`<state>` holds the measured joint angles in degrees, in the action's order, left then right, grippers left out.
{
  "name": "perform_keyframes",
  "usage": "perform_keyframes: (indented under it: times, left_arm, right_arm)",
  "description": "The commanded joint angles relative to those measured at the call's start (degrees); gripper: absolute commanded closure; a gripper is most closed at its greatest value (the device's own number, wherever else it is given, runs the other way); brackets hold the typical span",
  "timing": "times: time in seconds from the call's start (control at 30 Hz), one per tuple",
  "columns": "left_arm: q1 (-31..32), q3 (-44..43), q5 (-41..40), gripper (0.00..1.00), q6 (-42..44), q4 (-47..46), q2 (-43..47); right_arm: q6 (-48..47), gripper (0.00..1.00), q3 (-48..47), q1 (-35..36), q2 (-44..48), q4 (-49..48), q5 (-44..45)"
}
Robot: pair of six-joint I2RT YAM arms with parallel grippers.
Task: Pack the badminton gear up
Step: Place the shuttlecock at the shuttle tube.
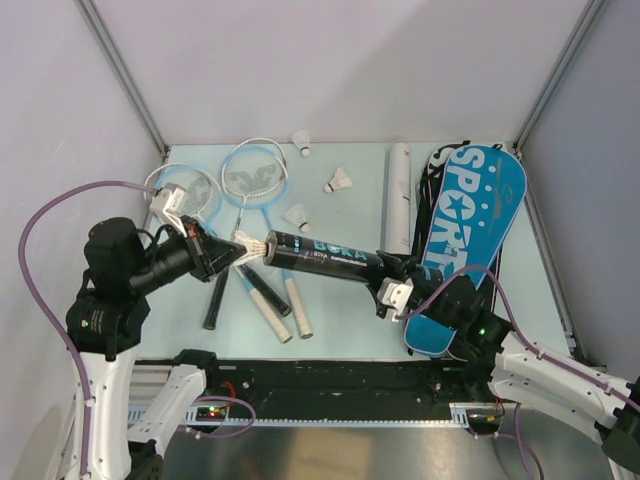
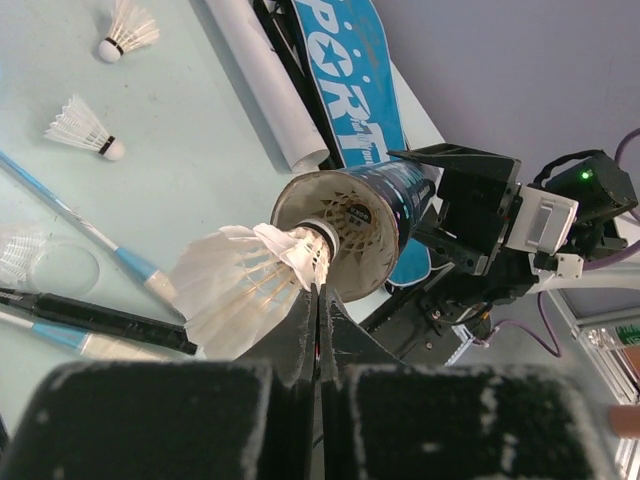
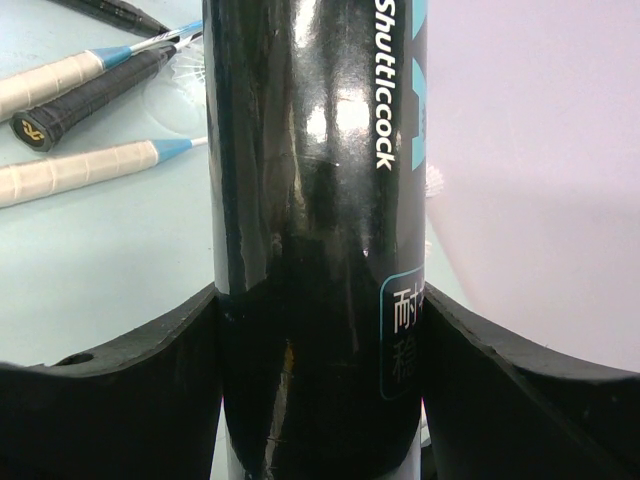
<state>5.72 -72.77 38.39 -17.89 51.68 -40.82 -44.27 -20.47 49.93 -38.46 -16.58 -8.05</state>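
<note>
My right gripper [image 1: 396, 281] [image 3: 320, 300] is shut on the long black tube [image 1: 325, 258] [image 3: 315, 200], holding it near its lower end, tilted above the table. The tube's open mouth [image 2: 345, 225] faces my left gripper [image 1: 236, 252] [image 2: 318, 298]. That gripper is shut on the feather skirt of a white shuttlecock [image 1: 254, 247] [image 2: 250, 290]. The shuttlecock's cork end sits right at the tube's mouth, where another shuttlecock shows inside. Rackets [image 1: 255, 172] with pale-blue heads lie at the back left, their handles [image 1: 268, 298] under the tube.
Three loose shuttlecocks [image 1: 302, 142] [image 1: 340, 181] [image 1: 297, 214] lie on the pale table. A white tube [image 1: 398, 195] lies beside a blue racket bag [image 1: 470, 230] on the right. Grey walls with metal posts close in the back and sides.
</note>
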Motion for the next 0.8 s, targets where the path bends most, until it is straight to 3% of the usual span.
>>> perform_keyframes:
  times: [0.0,0.4,0.77]
  left_arm:
    - [0.2,-1.4,3.8,1.0,0.5,0.2,-0.6]
    - [2.2,3.0,9.2,1.0,-3.1,-3.5,-2.1]
    - [10.3,10.3,6.9,1.0,-9.9,-14.4,-2.2]
  right_arm:
    - [-2.2,0.68,-0.1,1.0,1.5,-5.0,-0.2]
    - [-2.5,0.69,-0.1,2.8,0.3,-7.6,-0.8]
    - [-2.3,0.69,-0.1,3.3,-1.7,-10.7,0.0]
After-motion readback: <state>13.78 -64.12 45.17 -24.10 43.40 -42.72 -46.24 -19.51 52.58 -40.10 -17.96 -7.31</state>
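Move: The left hand grips the shuttlecock by its skirt. The tube's open mouth lies about 6 cm to this hand's right, 2 cm ahead and 2 cm lower, and roughly 22 cm left, 5 cm ahead and 10 cm above the right hand, which holds the tube. The racket handles lie some 28 cm under the left hand, 3 cm ahead and 3 cm right. At their level a loose shuttlecock lies about 28 cm ahead, 11 cm right. Fingers still shut, the left hand pushes the shuttlecock about 5 cm right and down into the held tube's mouth. ##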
